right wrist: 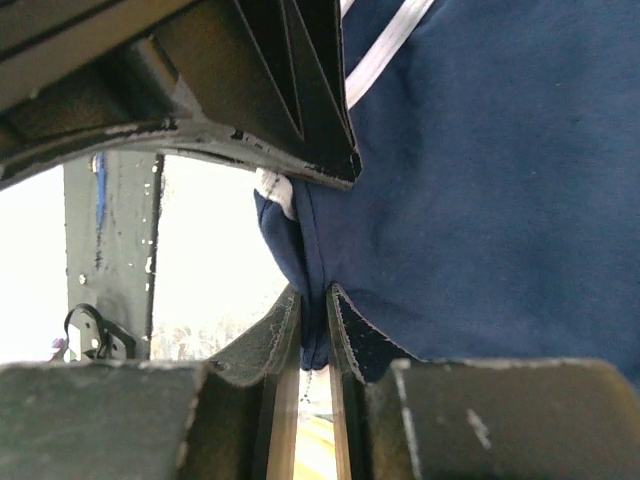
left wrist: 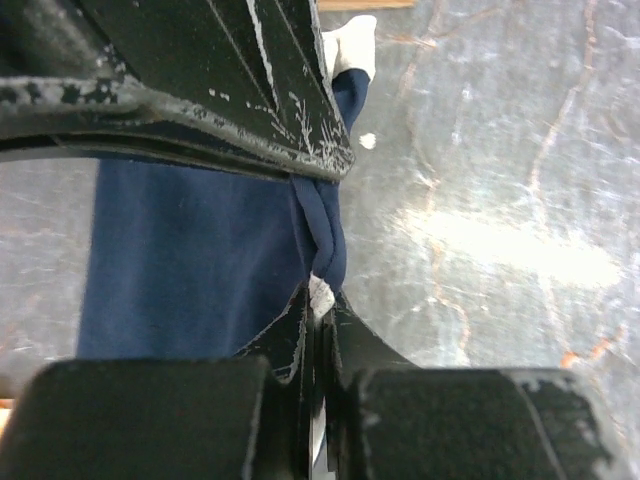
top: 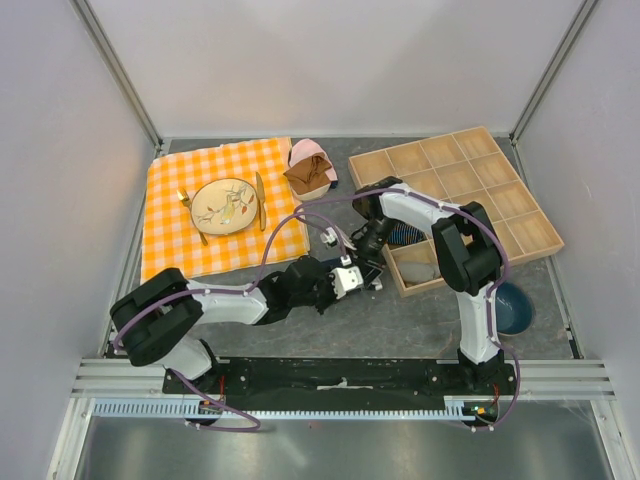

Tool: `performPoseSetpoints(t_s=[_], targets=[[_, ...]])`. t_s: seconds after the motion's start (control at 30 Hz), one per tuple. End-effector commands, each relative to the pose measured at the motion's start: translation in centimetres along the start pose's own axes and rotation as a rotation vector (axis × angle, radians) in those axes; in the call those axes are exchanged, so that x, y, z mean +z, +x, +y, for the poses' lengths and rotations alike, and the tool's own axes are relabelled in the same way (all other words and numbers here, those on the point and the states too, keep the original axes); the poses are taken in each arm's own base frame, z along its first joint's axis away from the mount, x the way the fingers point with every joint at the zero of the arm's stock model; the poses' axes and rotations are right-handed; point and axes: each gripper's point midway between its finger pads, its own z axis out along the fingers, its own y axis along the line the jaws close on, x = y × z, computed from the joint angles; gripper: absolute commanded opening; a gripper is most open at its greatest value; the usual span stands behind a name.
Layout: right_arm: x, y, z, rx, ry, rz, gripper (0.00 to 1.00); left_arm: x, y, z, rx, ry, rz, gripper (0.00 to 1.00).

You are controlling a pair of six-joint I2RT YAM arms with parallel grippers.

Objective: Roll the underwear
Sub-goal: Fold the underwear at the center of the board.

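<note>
The underwear (left wrist: 190, 260) is navy-blue cloth with a thin white trim, lying on the grey table. In the left wrist view my left gripper (left wrist: 320, 300) is shut on a bunched edge of it, with a bit of white trim between the fingertips. In the right wrist view my right gripper (right wrist: 315, 295) is shut on a fold of the same cloth (right wrist: 480, 180), which hangs to its right. In the top view the left gripper (top: 350, 278) and the right gripper (top: 368, 245) meet at the table's middle. The garment is mostly hidden under them.
An orange checked cloth (top: 170, 235) at the back left holds a plate (top: 225, 205), fork and knife. Pink and brown garments (top: 310, 170) lie behind the middle. A wooden compartment tray (top: 500, 195) at the right holds a striped dark-blue roll (top: 407, 235). A blue bowl (top: 515, 305) sits near the right arm.
</note>
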Motion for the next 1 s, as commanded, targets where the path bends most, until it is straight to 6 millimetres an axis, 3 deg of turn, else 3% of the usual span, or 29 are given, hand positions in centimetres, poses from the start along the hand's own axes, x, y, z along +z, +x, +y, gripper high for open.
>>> performPoseSetpoints(t_s=[0.0,0.2,0.33,0.47,0.7,0.97], targets=[[0.7,0.3,2.7,0.001,-0.076,-0.036,0.22,-0.6,-2.2,-2.2,-0.132,0.12,-0.045,0.02],[1.5,1.3,5.3,0.016,-0.124,-0.053,0.21,-2.1,-3.2,-5.4,-0.354,0.256,-0.056,0.02],[1.6,1.3,5.5,0.02,-0.128,-0.057,0.22,-2.8,-3.9,-6.3,-0.415,0.301,-0.066,0.02],[1.3,0.6,4.5,0.028,-0.111,-0.059,0.22,-2.5,-3.1,-5.7,-0.419,0.273,-0.049,0.02],[-0.8,-1.6,2.6,-0.015,-0.008,-0.06,0.43,-1.9,-1.1,-4.3,-0.5,0.272,-0.016,0.02],[-1.3,-1.3,2.3,-0.031,0.045,-0.032,0.57,-2.0,-0.6,-3.5,-0.561,0.278,-0.024,0.02]])
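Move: The folded underwear lies on the board under both hands, its near edge already pinched: its middle is about 4 cm ahead of the left hand point and 2 cm below, and from the right hand some 8 cm to the left, level fore and aft and 3 cm below. To the right hand's right is the sorting tray, with the grey folded cloth 11 cm right and 3 cm farther out, and the striped cloth 8 cm right and 13 cm farther out. Back towards the bases both hands draw together by 5 to 6 cm, still pinching the underwear's near edge and pulling it along low over the board. The left keeps its shut grip, rolls nearly 30 degrees with its top tipping forward, rises about 2 cm and eases forward slightly; the right then opens, lets go and returns forward about 4 cm. ##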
